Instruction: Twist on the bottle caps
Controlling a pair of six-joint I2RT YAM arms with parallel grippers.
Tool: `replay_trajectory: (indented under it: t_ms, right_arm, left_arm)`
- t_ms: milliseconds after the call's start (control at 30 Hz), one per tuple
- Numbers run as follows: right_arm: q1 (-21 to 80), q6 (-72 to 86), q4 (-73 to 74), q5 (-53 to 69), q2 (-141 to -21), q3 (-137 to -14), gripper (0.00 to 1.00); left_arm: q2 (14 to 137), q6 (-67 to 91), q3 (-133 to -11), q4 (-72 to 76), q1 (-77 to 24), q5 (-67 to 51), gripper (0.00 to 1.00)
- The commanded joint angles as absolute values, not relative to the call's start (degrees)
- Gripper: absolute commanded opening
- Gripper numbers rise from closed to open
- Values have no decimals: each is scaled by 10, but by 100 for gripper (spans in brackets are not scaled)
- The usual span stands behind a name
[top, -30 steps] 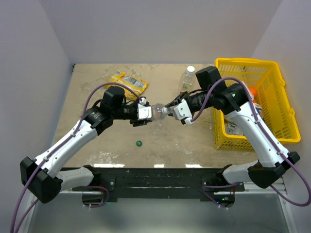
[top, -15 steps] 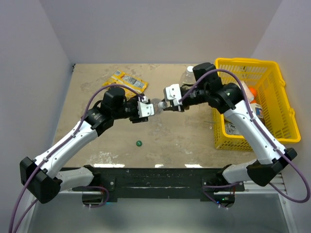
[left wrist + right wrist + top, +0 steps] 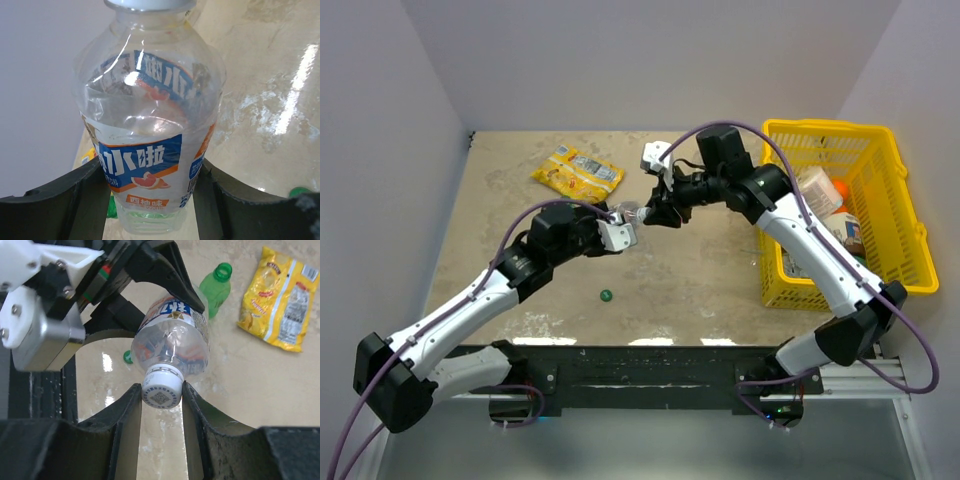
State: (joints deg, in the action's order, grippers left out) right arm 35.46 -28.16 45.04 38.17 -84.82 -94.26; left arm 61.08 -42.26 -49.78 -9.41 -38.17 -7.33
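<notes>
A clear bottle point(image 3: 150, 130) with a blue and orange label is held off the table, with my left gripper point(image 3: 152, 172) shut on its lower body. A white cap point(image 3: 161, 387) sits on its neck, and my right gripper point(image 3: 161, 391) is shut on that cap, a finger pressing each side. From above, the two grippers point(image 3: 623, 224) point(image 3: 652, 211) meet at mid-table with the bottle point(image 3: 633, 212) between them. A dark green cap point(image 3: 606, 295) lies loose on the table in front. A green bottle point(image 3: 216, 287) without a cap stands on the table beneath.
A yellow snack packet point(image 3: 577, 172) lies at the back left. A yellow basket point(image 3: 880, 270) with bulkier containers stands at the right edge. My right arm arches over the back middle of the table.
My right arm has swung toward the back, its wrist turning around the bottle's neck. The left gripper with the bottle has shifted slightly. Both grips stay shut.
</notes>
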Motion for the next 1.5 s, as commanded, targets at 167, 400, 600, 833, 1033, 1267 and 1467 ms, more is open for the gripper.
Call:
replay_trajectory:
  t_ms: [167,400,600,833,1033,1267,1467]
  right_arm:
    - [336,-82,442,364,-902,-947,0]
    - [331,-110,462,348,-907,-966,0]
    - [311,-176,517,310,-904,-997,0]
    - [272,-298,613,262,-915,-1068,0]
    - [272,-442,743,201,-946,-1135,0]
    - [271,-587,817,104,-953,-1129,0]
    - [270,-678,817,33,-930,-1076,0]
  left_arm:
    - [549,-475,-464,162,-427,-22,0]
    - [557,-447,-472,128,-428,-29,14]
    - [564,-418,-475,75,-427,-62,84]
    - [558,-377,-472,14,-420,-69,100]
    - [535,-335,-461,4,-419,-107,100]
    - [513,-327,-433,35,-418,-112,99]
    - [491,-324,-404,57,-417,-108,100]
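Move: The right hand grips the white cap, the left still the bottle's body. The bare patch of table the bottle is taken to lies about 14 cm right of the right hand, 8 ahead and 26 down; the clear bottle stands some 9 cm straight beyond that patch. From the left hand the patch is roughly 23 cm right, 6 ahead and 21 down, and the green bottle lies about 9 ahead, 10 left and 18 below. The left fingers let go of the bottle's body, opening wide after a small joint shift and tilt with the other hand, then draw back about 4 cm and up. The right keeps its pinch on the white cap and carries the bottle some 13 cm right, also forward and down, towards the patch, rolling about 40 degrees until its fingers point mostly down. ##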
